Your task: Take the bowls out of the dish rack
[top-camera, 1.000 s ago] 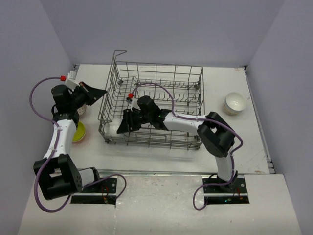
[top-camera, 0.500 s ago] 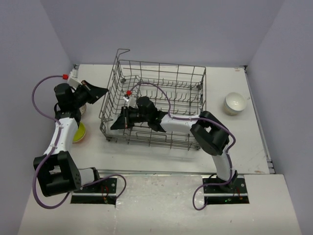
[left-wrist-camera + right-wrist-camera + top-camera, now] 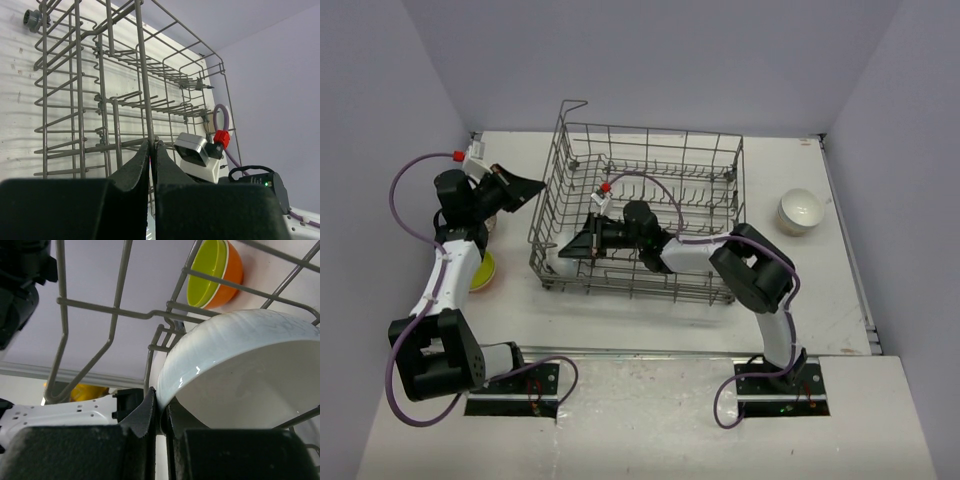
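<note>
The grey wire dish rack (image 3: 650, 131) stands mid-table, its left end slightly raised. My left gripper (image 3: 534, 186) is shut on the top wire of the rack's left wall; in the left wrist view the wire (image 3: 143, 75) runs down into the closed gripper (image 3: 151, 145). My right gripper (image 3: 567, 248) reaches inside the rack toward its near left corner. It is shut on the rim of a white bowl (image 3: 240, 370), one finger inside the rim and one outside (image 3: 160, 399). From above, that bowl (image 3: 549, 263) shows only as a white patch behind wires.
A second white bowl (image 3: 799, 211) sits on the table right of the rack. A green-and-orange bowl (image 3: 481, 270) lies left of the rack beside the left arm, also seen through the wires as the green-and-orange bowl (image 3: 215, 272). Walls close the table on three sides.
The right gripper closed on the white bowl's rim. The rack shifted a little to the right and away, its left end held by the left gripper.
</note>
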{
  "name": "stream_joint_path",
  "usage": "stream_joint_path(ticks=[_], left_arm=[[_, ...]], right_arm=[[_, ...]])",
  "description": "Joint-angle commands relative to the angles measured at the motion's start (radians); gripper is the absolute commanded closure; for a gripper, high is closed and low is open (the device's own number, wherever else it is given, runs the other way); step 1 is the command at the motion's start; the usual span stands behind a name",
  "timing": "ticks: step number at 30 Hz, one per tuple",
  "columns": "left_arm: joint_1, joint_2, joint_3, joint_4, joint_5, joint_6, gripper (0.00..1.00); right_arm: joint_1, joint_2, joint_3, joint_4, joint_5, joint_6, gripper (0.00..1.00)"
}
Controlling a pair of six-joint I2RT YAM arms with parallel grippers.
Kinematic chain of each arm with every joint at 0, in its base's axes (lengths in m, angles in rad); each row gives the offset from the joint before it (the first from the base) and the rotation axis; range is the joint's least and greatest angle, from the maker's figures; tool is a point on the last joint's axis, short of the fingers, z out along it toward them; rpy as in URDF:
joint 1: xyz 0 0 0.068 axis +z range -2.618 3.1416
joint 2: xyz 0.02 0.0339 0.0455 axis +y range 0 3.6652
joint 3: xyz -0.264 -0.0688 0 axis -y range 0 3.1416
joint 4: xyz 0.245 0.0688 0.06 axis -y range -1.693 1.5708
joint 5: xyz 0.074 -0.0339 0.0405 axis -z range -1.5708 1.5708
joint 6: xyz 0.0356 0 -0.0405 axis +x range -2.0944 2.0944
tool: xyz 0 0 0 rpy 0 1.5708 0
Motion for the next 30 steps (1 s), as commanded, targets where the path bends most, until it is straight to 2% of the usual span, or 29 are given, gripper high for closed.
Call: stream_joint_path(ticks=[1,17,19,21,22,23,24,25,26,28,29,30], left_arm=[[-0.019,0.019,-0.005,-0.072,0.044,0.046,1.00],[-0.019,0.037,-0.001,-0.085,0.030,0.064,1.00],[-0.020,0.039,-0.004,-0.102,0.021,0.084,1.00],[-0.020,0.040,-0.008,-0.108,0.016,0.100,1.00],[-0.020,0.042,-0.014,-0.110,0.015,0.101,1.00],[-0.020,0.045,-0.016,-0.110,0.016,0.103,1.00],[-0.020,0.046,-0.016,-0.111,0.016,0.107,1.00],[-0.020,0.048,-0.018,-0.119,0.016,0.112,1.00],[-0.020,0.049,-0.016,-0.125,0.015,0.116,1.00],[-0.020,0.052,-0.011,-0.131,0.015,0.123,1.00],[-0.020,0.054,-0.013,-0.131,0.015,0.123,1.00],[-0.020,0.054,-0.011,-0.131,0.015,0.118,1.00]], right_arm=[[-0.035,-0.049,-0.004,0.178,-0.060,0.095,1.00],[-0.161,-0.155,0.131,0.221,-0.264,0.257,1.00],[-0.199,-0.169,0.203,0.093,-0.299,0.201,1.00],[-0.224,-0.212,0.328,-0.303,-0.315,0.057,1.00],[-0.244,-0.219,0.388,-0.467,-0.310,-0.136,1.00],[-0.255,-0.222,0.457,-0.792,-0.254,-0.229,1.00],[-0.265,-0.222,0.590,-0.940,-0.218,-0.312,1.00],[-0.302,-0.221,0.635,-1.034,-0.191,-0.400,1.00],[-0.322,-0.227,0.677,-1.211,-0.102,-0.442,1.00],[-0.368,-0.244,0.813,-1.387,0.027,-0.584,1.00],[-0.384,-0.244,0.914,-1.549,0.105,-0.618,1.00],[-0.402,-0.242,0.960,-1.619,0.223,-0.650,1.00]])
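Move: The right hand, deep in the rack's front-left part, already pinches the last white bowl by its rim. The white bowl on the right counter, the side it is bound for, stands about 56 cm to its right, 20 cm ahead and 12 cm lower, beyond the rack's right side, some 39 cm right and 9 cm ahead; the lime bowl lies about 25 cm left and 4 cm ahead. From the left hand, the counter's white bowl is roughly 67 cm right, 7 cm ahead and 20 cm below. Keeping the bowl's rim pinched, the right hand draws it up and to the right out of the rack's front-left part, slowly at first, then speeds up and swings forward over the rack towards its back: some 18 cm up, 14 cm forward and 12 cm right in all. Late in the swing the wrist turns clockwise, tips its fingers up a little and lets its left side sink, while the closed left gripper stays put against the rack's left side wire. ##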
